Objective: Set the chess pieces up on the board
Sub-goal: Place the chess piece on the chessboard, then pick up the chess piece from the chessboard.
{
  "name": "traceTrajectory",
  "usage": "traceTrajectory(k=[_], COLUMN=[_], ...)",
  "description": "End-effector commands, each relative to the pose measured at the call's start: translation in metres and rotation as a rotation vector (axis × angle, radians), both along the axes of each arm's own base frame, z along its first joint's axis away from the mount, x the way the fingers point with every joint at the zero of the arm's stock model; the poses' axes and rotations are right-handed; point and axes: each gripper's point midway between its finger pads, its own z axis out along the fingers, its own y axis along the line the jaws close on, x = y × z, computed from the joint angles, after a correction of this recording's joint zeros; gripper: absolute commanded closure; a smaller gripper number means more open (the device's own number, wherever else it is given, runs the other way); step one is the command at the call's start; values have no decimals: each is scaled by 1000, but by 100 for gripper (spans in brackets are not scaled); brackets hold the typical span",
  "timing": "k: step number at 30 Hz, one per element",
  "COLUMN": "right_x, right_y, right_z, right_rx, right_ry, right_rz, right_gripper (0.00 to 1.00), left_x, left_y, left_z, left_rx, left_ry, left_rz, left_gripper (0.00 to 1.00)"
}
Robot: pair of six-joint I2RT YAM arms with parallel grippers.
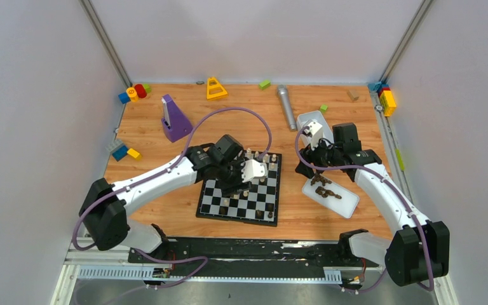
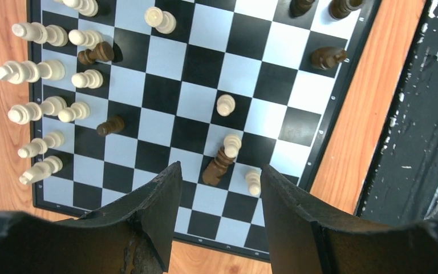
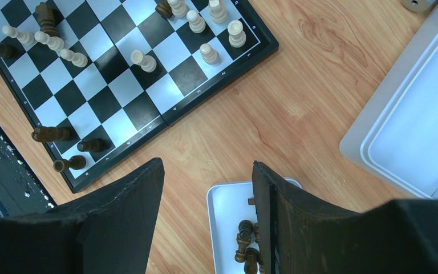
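Observation:
The board (image 1: 213, 202) lies at the table's middle, with cream chess pieces (image 2: 34, 71) lined along its far rows and a few dark ones (image 2: 326, 57) near the front edge. My left gripper (image 2: 219, 171) hovers open above the board (image 2: 205, 63), nothing between its fingers. Just ahead of its tips a dark piece (image 2: 215, 166) leans against a cream pawn (image 2: 232, 144). My right gripper (image 3: 208, 168) is open and empty above the wood, beside a white tray (image 3: 228, 211) holding several dark pieces (image 3: 244, 240). In the top view the left gripper (image 1: 244, 175) is over the board and the right gripper (image 1: 311, 160) is above the tray (image 1: 348, 204).
A second white tray (image 1: 314, 121) sits behind the right arm. A purple block (image 1: 175, 121), a yellow triangle (image 1: 216, 89), a grey cylinder (image 1: 286, 107) and coloured toy blocks (image 1: 133, 92) lie along the back. A black rail (image 1: 241, 251) runs along the near edge.

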Motion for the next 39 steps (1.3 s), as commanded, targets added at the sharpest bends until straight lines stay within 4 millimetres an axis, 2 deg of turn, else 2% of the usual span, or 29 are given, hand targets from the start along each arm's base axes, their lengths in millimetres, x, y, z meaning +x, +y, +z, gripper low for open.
traceTrajectory(k=[1,5,10,18,22,29,34,39], right_x=[3,2,3,3,3,3,3,2], right_y=[-1,-1,-1,-1,-1,-1,-2,-2], right_z=[4,4,3,1,0,0,0,0], right_rx=[-1,0,-1,-4,-7,-7,-10,-10], right_ry=[-25,-24,-23,-18,-16,-17,-19,-18], right_rz=[5,7,9,8,10,10,11,11], right_gripper=[41,41,41,41,41,41,40,41], left_x=[22,47,78,117,124,119,115,119], left_y=[-22,-24,-18,-4,-2,-4,-8,-10], left_z=[6,-1,-8,-24,-31,-50,-55,-59], left_rx=[-41,9,73,116,128,141,139,142], left_ry=[-44,-95,-159,-89,-45,37,75,70], left_rz=[35,123,244,389,410,407,396,401], left_gripper=[40,40,40,39,39,40,43,46])
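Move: Past the left hand, about 11 cm ahead, 2 cm right and 8 cm down, stands a lone dark pawn. A white pawn is some 3 cm farther out than it and about level sideways; a toppled dark piece lies about 6 cm to the dark pawn's right and 1 cm farther out. Another toppled dark piece lies nearly under the hand, about 2 cm ahead and 2 cm left. For the right hand, the dark pawn is roughly 22 cm left, 2 cm ahead and 9 cm down. Sweeping forward some 12 cm over the board with its fingers open, the empty left hand sinks as it goes and turns about 20 degrees counter-clockwise, tipping a little steeper. It then eases back about 1.5 cm while still sinking, 7 cm down in all, bringing the open fingers to either side of the standing dark pawn, without closing. ##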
